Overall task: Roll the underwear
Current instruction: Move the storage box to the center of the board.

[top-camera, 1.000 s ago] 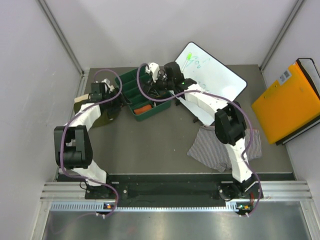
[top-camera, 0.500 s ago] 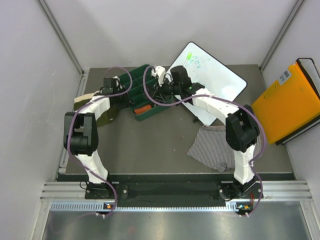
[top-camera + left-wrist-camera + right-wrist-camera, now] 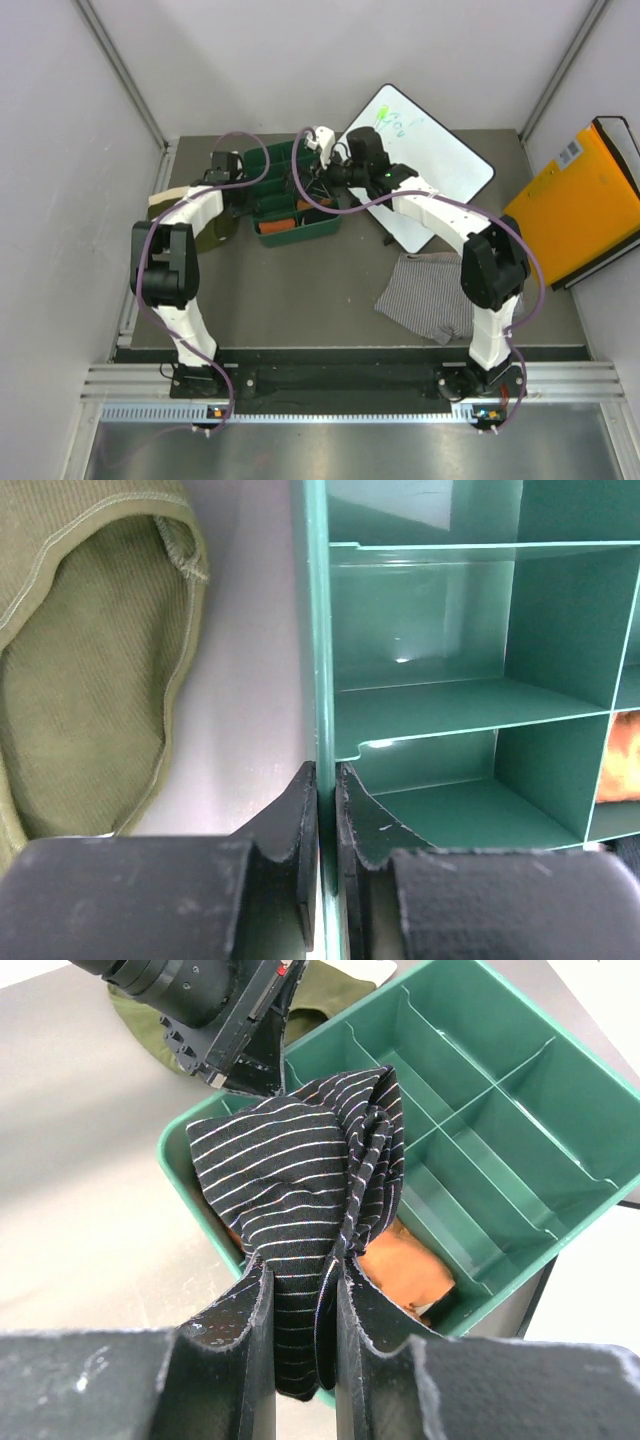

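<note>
Black underwear with thin white stripes [image 3: 300, 1180] hangs bunched over the green divided tray [image 3: 500, 1090], and my right gripper [image 3: 300, 1270] is shut on it. My left gripper [image 3: 327, 775] is shut on the tray's left wall [image 3: 320, 630], one finger outside and one inside. In the top view both grippers meet at the tray [image 3: 290, 228], left [image 3: 243, 190] and right [image 3: 318, 185]. Olive green underwear [image 3: 90, 670] lies flat just left of the tray. Grey-white striped underwear [image 3: 420, 295] lies spread beside the right arm.
An orange bundle [image 3: 400, 1265] sits in a near tray compartment. A whiteboard [image 3: 430, 150] lies behind the tray to the right, and an orange folder [image 3: 575, 205] lies at the far right. Grey walls close in on the left and back.
My left gripper moved to the tray's left wall and closed on it. The tray has swung round squarer to the table. The right gripper kept hold of the black underwear.
</note>
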Robot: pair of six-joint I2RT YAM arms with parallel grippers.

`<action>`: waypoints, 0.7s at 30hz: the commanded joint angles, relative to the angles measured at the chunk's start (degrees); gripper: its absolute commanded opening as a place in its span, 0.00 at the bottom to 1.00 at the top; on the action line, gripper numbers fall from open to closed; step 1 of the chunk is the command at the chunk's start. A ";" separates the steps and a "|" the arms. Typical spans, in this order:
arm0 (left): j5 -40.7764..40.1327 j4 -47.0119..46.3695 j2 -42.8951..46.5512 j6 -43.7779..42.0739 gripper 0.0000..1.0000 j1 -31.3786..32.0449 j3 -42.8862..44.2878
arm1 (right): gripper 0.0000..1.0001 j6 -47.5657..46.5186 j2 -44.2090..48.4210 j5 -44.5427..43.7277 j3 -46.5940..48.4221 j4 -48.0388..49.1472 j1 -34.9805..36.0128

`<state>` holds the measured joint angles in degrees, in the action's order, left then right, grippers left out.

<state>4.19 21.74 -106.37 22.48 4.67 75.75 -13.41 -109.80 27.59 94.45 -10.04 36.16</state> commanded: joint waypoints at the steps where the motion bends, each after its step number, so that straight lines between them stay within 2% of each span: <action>1: -0.49 4.89 3.62 -2.17 0.00 0.69 -2.27 | 0.00 -1.79 2.40 2.64 0.55 0.29 0.93; 12: -7.00 10.43 11.09 -5.34 0.00 2.28 -7.01 | 0.00 -1.71 2.04 2.55 -1.11 0.99 2.42; 17: -6.47 11.66 14.86 -9.11 0.00 3.07 -9.65 | 0.00 -2.85 2.31 2.73 -1.99 -0.67 3.91; 21: -2.17 11.13 17.86 -13.68 0.00 3.33 -12.99 | 0.00 -4.60 2.48 2.73 -3.40 -1.56 5.14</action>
<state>-1.74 31.59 -93.95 15.16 7.25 64.95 -15.57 -109.80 28.67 91.53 -12.08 39.07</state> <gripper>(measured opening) 0.121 0.177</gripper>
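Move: Between the left fingers, the storage box is already pinched by its left rim. From that hand, the middle of the board lies about 29 cm right, 8 cm back and 7 cm down, and the box's middle 10 cm right, 5 cm ahead and slightly lower. The olive underwear lies 14 cm left and 1 cm back, on the table. From the right hand, the box's middle is some 9 cm left, 5 cm ahead and 18 cm down. Dragging the storage box back towards the robot by its left rim, the left hand travels about 9 cm almost level, its grip kept shut, while the wrist rolls its left side up some 10 degrees and tips slightly steeper. Above the box, the right hand keeps hold of the rolled striped underwear and eases back about 3 cm, then also sinks about 3 cm. ##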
